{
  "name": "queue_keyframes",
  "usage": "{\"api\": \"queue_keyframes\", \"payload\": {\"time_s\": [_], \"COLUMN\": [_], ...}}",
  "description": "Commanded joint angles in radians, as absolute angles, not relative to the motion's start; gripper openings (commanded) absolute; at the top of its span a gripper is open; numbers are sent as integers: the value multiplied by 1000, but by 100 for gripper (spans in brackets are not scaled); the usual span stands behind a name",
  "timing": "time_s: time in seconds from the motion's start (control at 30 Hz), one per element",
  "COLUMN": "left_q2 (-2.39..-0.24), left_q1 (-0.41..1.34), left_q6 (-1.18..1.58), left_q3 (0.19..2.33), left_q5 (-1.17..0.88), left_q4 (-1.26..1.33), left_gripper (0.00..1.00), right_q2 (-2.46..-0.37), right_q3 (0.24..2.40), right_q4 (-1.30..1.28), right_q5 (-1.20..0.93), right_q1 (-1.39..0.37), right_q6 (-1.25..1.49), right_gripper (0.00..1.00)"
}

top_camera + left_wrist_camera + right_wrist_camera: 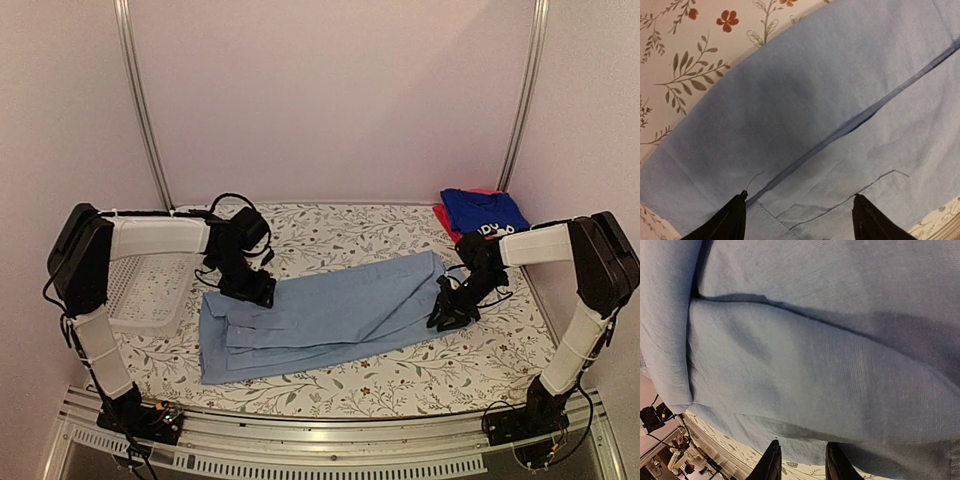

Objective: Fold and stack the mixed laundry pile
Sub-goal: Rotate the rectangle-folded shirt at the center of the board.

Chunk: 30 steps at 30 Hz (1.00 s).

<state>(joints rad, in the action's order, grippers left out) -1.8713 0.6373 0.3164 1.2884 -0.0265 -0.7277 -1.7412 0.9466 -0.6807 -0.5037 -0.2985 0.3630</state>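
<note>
A large light-blue shirt (330, 315) lies folded lengthwise across the middle of the table. My left gripper (256, 291) hovers over its upper-left end. In the left wrist view this gripper (800, 202) is open, its fingertips (741, 202) wide apart above a seam and pocket of the shirt (840, 90), nothing between them. My right gripper (450, 316) sits at the shirt's right end. Seen from the right wrist, the right gripper (801, 452) shows a narrow gap at the shirt's hem (805, 365), holding nothing. A royal-blue shirt (483, 210) rests on a red-pink one (444, 217) at the back right.
A white perforated basket (150, 292) stands at the left, under the left arm. The floral table cover (340, 235) shows around the shirt. Metal rails (300, 440) run along the near edge, and pale walls close off the back and sides.
</note>
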Motion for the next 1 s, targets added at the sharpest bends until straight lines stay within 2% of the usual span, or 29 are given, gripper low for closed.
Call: {"api": "queue_keyframes", "payload": {"time_s": [0.0,0.37,0.6,0.83,0.97], "left_q2": [-1779,-1863,-1827,-1768,-1756], "left_q1": [550,490,476,458,435], "left_q6": [280,251,213,231,248], "left_q3": [1217,1203,1186,1170,1156], "left_q5": [-65,-74,-140,-142,-92], "left_q4": [-792,-834,-856,-860,-863], "left_gripper": [73,74,45,0,0], "right_q2": [-1783,-1783,-1781,-1779,-1780], "right_q3": [949,947,944,934,934], "right_q4": [-640,-645,-642,-637,-637], "right_q5": [-485,-486,-484,-481,-478], "right_q1": [-298,-298,-297,-297,-298], "right_q6": [337,322,319,324,329], "right_gripper": [31,31,31,31,31]}}
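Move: The left hand hovers open over the light-blue folded shirt. The cloth it will shut on, in the shirt's left end, lies about 6 cm to its left, 2 cm back and 3 cm below. The shirt's far left corner is some 12 cm left and 4 cm ahead, its near left corner about 13 cm left and 20 cm back. The basket's middle is roughly 24 cm left and 6 cm ahead. From the right hand, at the shirt's other end, that cloth is about 46 cm left, 3 cm ahead and 1 cm lower. The left fingers come down on the shirt's left end and shut fully, pinching a bit of cloth, then start up again by about 2 cm. The left hand gets there by sliding quickly some 6 cm left over the shirt, easing slightly back, and sinking 2 to 3 cm; its wrist tips about 10 degrees, swinging the fingertips back towards the base. ##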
